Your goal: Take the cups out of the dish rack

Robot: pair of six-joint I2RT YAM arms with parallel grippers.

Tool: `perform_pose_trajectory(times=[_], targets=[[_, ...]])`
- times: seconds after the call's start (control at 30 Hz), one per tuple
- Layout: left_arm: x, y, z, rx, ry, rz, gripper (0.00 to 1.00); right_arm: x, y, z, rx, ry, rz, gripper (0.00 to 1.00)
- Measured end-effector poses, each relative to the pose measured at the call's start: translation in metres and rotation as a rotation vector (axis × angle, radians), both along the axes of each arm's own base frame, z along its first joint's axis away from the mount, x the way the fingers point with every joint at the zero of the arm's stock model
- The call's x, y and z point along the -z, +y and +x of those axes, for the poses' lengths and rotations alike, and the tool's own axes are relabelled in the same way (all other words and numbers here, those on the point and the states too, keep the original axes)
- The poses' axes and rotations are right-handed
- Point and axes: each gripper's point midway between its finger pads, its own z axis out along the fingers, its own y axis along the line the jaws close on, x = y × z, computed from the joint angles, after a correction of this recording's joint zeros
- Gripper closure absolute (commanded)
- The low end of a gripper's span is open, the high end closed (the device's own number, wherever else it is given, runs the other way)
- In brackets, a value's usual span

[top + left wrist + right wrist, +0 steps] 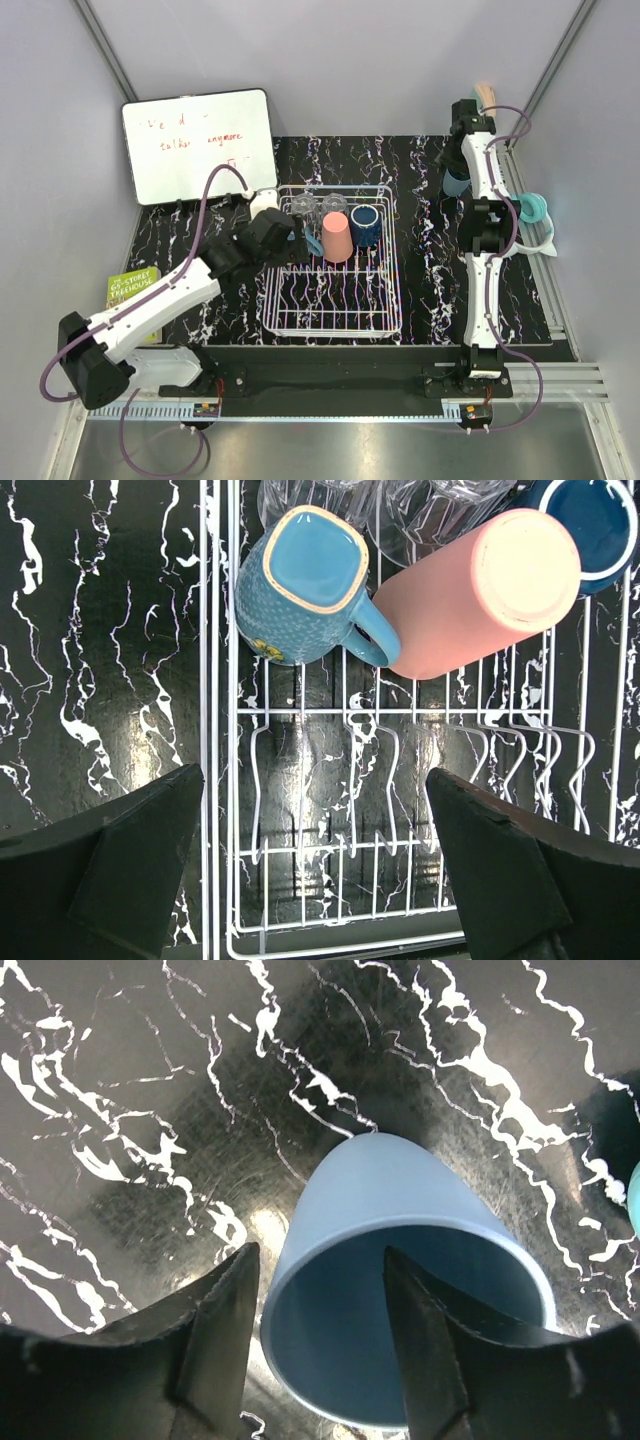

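Observation:
The white wire dish rack [335, 312] sits mid-table. In its far end stand a salmon-pink tumbler [337, 238], a dark navy mug [364, 225] and two clear glasses [334, 205]. My left gripper [283, 238] hovers open over the rack's left side. In the left wrist view a light blue mug [300, 585] stands just ahead of it, beside the pink tumbler [480, 590]. My right gripper [320, 1255] is open at the far right of the table, straddling the rim of a light blue cup [400, 1190] that stands on the black marble top. One finger is outside the cup, the other inside.
A whiteboard [198, 145] leans at the back left. A green book [130, 290] lies at the left edge. Teal headphones [533, 212] rest at the right edge near the right arm. Grey walls close in on three sides.

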Motion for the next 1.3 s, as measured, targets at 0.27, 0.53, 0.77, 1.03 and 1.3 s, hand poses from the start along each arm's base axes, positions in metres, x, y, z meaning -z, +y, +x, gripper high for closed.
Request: perform_pose_trajectory(times=[0.27, 0.53, 0.77, 1.03, 1.3], targets=[[-0.016, 0.003, -0.006, 0.007, -0.048, -0.034, 0.01, -0.047, 0.010, -0.001, -0.026, -0.081, 0.047, 0.18], [-0.018, 0.011, -0.013, 0.007, -0.064, -0.042, 0.01, -0.128, 0.015, -0.010, -0.042, -0.230, 0.061, 0.15], [-0.018, 0.014, -0.008, 0.025, -0.098, 0.021, 0.01, -0.191, 0.074, -0.046, -0.182, -0.321, 0.035, 0.15], [-0.008, 0.015, 0.011, 0.024, -0.131, 0.131, 0.01, -0.230, 0.192, -0.189, -0.526, -0.520, 0.145, 0.14], [-0.004, 0.006, 0.056, -0.017, -0.114, 0.190, 0.01, -0.207, 0.192, -0.258, -0.597, -0.604, 0.180, 0.15]])
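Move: The light blue mug stands about 11 cm ahead of the open left hand and 12 cm lower, the pink cup 9 cm to the mug's right, a clear glass 8 cm beyond the mug. From the right hand, the navy mug lies some 17 cm back, 26 cm left and about level; the light blue mug 22 cm back and 43 cm left. The released blue cup's middle is about 3 cm right and 4 cm below. The released blue cup is left behind as the right fingers, already parted around its rim, open wider and lift clear; that hand rises about 20 cm, then swings back and left to the rack's navy-mug side, turning some 30 degrees counter-clockwise and tipping up. The open left hand eases up and back slightly, then reaches about 6 cm forward towards the light blue mug, rolling its left side up. ##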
